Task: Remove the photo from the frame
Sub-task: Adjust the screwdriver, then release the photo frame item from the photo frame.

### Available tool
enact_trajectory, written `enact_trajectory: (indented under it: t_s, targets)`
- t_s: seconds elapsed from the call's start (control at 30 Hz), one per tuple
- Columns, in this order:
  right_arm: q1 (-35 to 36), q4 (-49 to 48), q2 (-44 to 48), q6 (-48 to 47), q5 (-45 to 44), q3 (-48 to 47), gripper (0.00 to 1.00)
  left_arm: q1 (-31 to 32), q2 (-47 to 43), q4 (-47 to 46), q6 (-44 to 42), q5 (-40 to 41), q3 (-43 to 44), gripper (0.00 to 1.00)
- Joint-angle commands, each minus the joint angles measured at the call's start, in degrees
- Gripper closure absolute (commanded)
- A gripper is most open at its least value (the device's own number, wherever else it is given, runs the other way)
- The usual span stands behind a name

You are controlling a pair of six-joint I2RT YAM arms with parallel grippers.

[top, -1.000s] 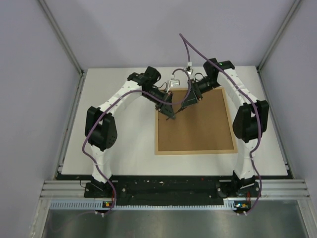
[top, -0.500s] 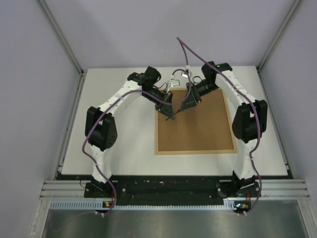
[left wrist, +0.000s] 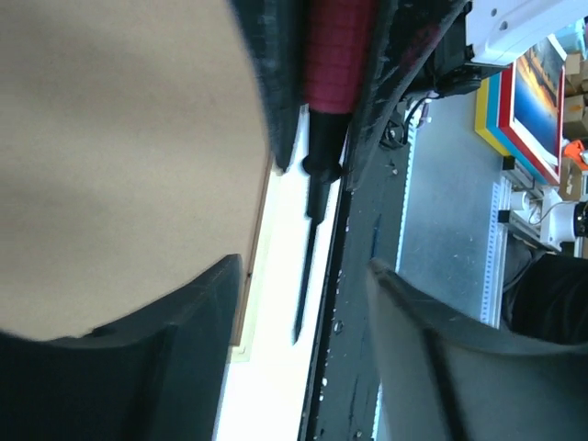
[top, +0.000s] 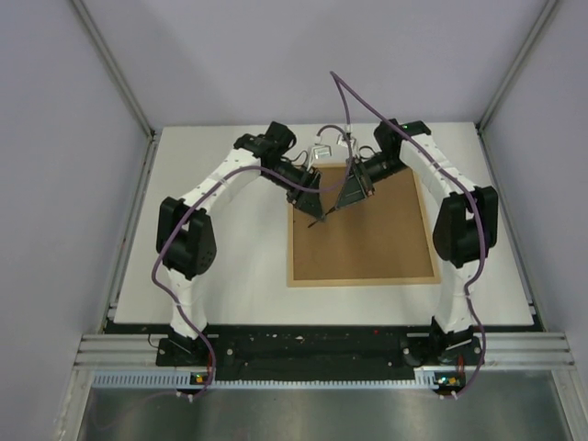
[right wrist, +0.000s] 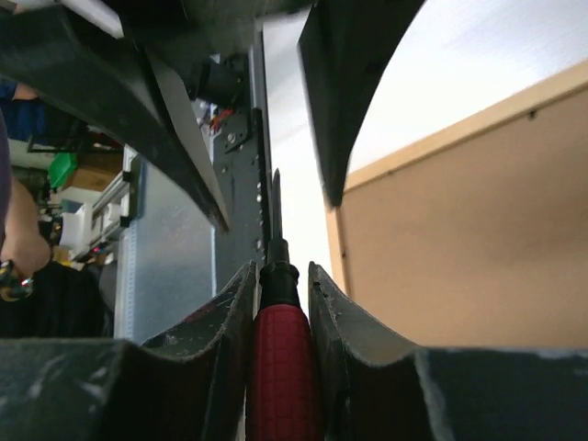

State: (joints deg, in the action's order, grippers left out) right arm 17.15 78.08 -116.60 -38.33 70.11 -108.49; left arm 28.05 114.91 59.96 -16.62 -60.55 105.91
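The frame [top: 360, 281] lies face down on the white table, its pale wood rim around the plain brown backing board [top: 363, 234]. The photo is hidden under the board. My right gripper [top: 352, 195] is shut on a red-handled screwdriver [right wrist: 280, 367] over the frame's far left corner. Its thin shaft [top: 321, 220] points down towards the frame's left edge. My left gripper [top: 310, 197] is open right beside it. In the left wrist view the shaft [left wrist: 308, 257] hangs between my spread fingers [left wrist: 156, 358] without touching them, above the rim [left wrist: 250, 303].
The white tabletop [top: 230, 248] lies left of the frame. A dark rail [top: 312, 349] runs along the table's near edge. Grey walls enclose the back and sides. Purple cables loop above both arms.
My right gripper has shifted slightly down and left with the screwdriver, closer to my left gripper. The left arm has barely moved. The frame has not moved.
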Motion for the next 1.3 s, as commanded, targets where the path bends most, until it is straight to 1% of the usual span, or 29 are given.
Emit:
enact_trajectory:
  t_s: [0.0,0.1,0.17,0.2,0.3,0.37,0.43,0.47,0.53,0.6,0.67,0.7,0.8,0.87,1.03,1.27]
  targets:
    - [0.4,-2.9,7.9,6.0,-2.4,9.0,1.0,-4.9,-4.6,-3.4,1.8,-0.1,-2.5,0.31]
    - [0.4,-20.5,13.7,17.4,-7.2,19.6,1.0,-9.4,-7.5,-6.7,3.6,2.3,-6.9,0.15]
    - [0.3,-30.7,16.0,22.7,-8.0,25.4,1.0,-12.0,-9.3,-10.3,6.1,4.6,-10.7,0.07]
    - [0.4,-37.2,17.1,26.1,-8.8,28.6,1.0,-12.9,-10.2,-12.0,7.4,5.6,-12.9,0.02]
    - [0.4,-54.7,18.5,37.8,-10.6,36.6,1.0,-15.5,-11.9,-16.6,10.8,9.3,-18.3,0.02]
    - [0.4,-67.4,18.7,49.3,-13.1,42.5,1.0,-17.0,-12.4,-20.5,13.6,11.2,-22.3,0.02]
    - [0.3,-81.7,18.7,58.8,-15.3,47.7,1.0,-18.5,-12.2,-23.8,16.3,12.1,-25.7,0.02]
    - [0.5,-86.3,18.5,62.5,-16.3,49.7,1.0,-19.0,-12.0,-25.0,16.4,12.6,-27.3,0.02]
    - [1.0,-92.8,17.8,66.1,-19.6,52.6,1.0,-19.4,-11.3,-26.9,19.8,12.7,-29.8,0.02]
    - [1.6,-97.7,17.9,66.2,-23.2,54.8,1.0,-19.4,-10.7,-28.7,21.1,12.7,-31.5,0.02]
    - [2.6,-99.6,18.1,64.3,-26.8,56.2,1.0,-19.4,-9.6,-29.3,22.1,12.4,-31.7,0.02]
    - [3.0,-102.4,18.2,64.9,-28.3,57.4,1.0,-19.4,-9.1,-29.6,22.5,12.0,-31.6,0.02]
    - [3.4,-107.0,16.8,65.7,-30.5,57.7,1.0,-19.4,-7.3,-30.2,23.6,10.6,-30.6,0.02]
    - [3.9,-106.5,15.2,65.1,-31.6,56.5,1.0,-19.1,-6.0,-30.5,24.1,9.9,-30.2,0.02]
    - [4.5,-108.8,9.6,69.0,-31.4,54.7,1.0,-18.2,-3.4,-31.0,25.1,9.1,-29.4,0.02]
    - [5.1,-108.9,8.5,70.1,-30.5,55.3,1.0,-17.6,-0.9,-31.5,26.6,7.5,-28.0,0.02]
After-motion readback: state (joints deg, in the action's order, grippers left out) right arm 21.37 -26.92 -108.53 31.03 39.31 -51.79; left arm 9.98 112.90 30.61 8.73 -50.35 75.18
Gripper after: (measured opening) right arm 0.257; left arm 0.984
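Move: The right hand already grips the screwdriver; the nail it is taken to, at the frame's left edge, lies about 5 cm ahead, 12 cm left and some 19 cm below. The frame's near-left corner is roughly 16 cm nearer the bases than that nail and level with it sideways. From the emptied left hand, the nail lies about 6 cm ahead, 9 cm left and 18 cm below. Right hand lowers the screwdriver 15 cm towards the nail, turning 40 degrees clockwise; left hand opens wider, retreating down-left. ##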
